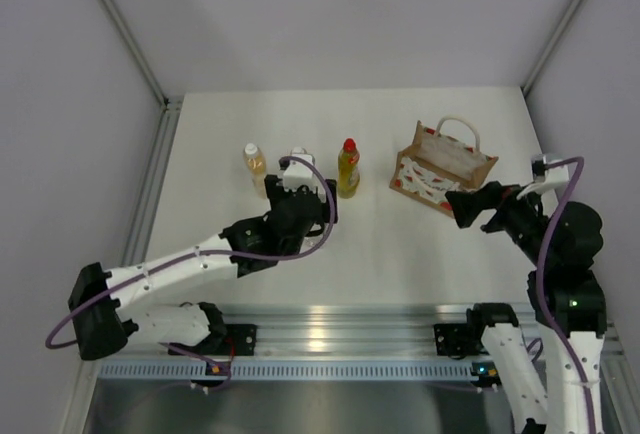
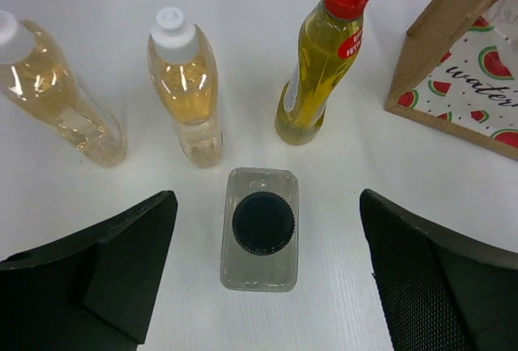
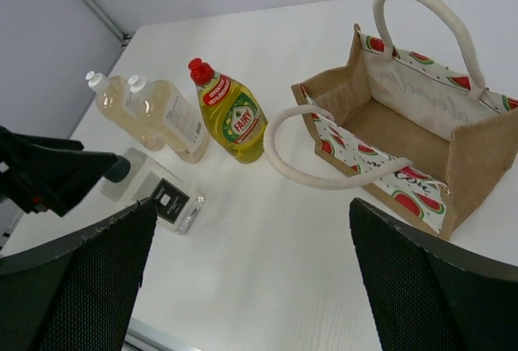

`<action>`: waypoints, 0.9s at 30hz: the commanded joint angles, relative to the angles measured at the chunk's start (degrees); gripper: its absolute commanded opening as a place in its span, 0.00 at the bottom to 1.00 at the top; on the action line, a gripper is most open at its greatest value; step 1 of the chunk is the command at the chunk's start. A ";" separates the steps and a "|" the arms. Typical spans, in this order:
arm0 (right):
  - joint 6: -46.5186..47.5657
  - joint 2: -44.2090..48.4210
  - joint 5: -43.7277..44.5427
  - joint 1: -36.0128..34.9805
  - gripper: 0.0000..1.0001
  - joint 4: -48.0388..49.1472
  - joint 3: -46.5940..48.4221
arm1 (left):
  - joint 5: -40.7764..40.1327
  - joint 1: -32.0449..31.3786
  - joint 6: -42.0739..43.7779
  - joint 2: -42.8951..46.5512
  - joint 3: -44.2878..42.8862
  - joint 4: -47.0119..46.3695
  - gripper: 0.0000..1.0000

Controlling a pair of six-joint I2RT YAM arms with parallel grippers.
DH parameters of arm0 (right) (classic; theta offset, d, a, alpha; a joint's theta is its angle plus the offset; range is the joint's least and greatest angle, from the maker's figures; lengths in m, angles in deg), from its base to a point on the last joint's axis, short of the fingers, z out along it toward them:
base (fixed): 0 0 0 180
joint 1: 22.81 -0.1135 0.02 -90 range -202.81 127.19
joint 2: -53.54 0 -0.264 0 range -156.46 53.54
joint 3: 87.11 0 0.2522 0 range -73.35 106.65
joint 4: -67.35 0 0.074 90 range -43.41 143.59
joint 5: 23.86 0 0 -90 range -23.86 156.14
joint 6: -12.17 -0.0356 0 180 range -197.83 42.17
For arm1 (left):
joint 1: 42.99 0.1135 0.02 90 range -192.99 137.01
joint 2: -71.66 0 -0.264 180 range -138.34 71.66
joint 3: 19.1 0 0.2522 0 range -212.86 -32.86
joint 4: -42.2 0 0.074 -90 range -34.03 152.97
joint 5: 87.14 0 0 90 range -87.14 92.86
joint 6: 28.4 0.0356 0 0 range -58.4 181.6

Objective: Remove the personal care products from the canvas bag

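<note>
Four personal care products stand on the white table, left of the canvas bag (image 1: 441,168). They are two amber bottles with white caps (image 2: 57,100) (image 2: 184,84), a yellow bottle with a red cap (image 2: 320,60) and a clear squarish bottle with a dark cap (image 2: 261,228). My left gripper (image 2: 267,205) hangs over the clear bottle, jaws open wide on either side and touching nothing. The bag (image 3: 405,124) stands upright, and what shows of its brown inside is bare. My right gripper (image 3: 252,230) is open above the table in front of the bag, nothing between its fingers.
A metal rail (image 1: 340,324) runs along the near edge of the table by the arm bases. Grey walls and a frame post (image 1: 160,174) close off the left, right and back sides. The bag's near cream handle (image 3: 324,175) droops toward the yellow bottle (image 3: 233,116).
</note>
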 commanded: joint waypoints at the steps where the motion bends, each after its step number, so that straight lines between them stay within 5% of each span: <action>1: 5.46 0.55 11.61 -6.94 1.00 -4.93 3.98 | -2.00 -0.29 -5.00 4.65 -6.33 14.11 0.99; 9: 8.46 -0.59 33.77 -24.35 1.00 -10.12 4.86 | -9.91 1.47 -15.45 11.69 -14.16 39.52 0.99; 14: 9.60 0.37 40.88 -29.01 0.99 -11.53 3.98 | -7.19 9.81 -15.03 17.21 -15.84 49.71 0.99; 20: 9.78 0.81 49.40 -33.32 0.99 -12.58 3.19 | -4.83 22.20 -8.26 25.30 -14.78 52.72 0.99; 27: 8.72 3.18 53.91 -33.50 1.00 -12.59 1.88 | -3.92 23.36 -6.67 32.60 -8.73 50.00 0.98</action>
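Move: The black-capped bottle stands free almost straight under the open left hand, its middle about 11 cm below. Around 13 cm ahead, at much the same height, are the middle pale bottle, some 2 cm left, the outer pale bottle, 12 cm left, and the Fairy bottle, 9 cm right. From the right hand the black-capped bottle is roughly 31 cm left, 6 cm ahead and 21 cm below. The open left hand rises, then sweeps about 24 cm left, away from the black-capped bottle; the right shifts right. ##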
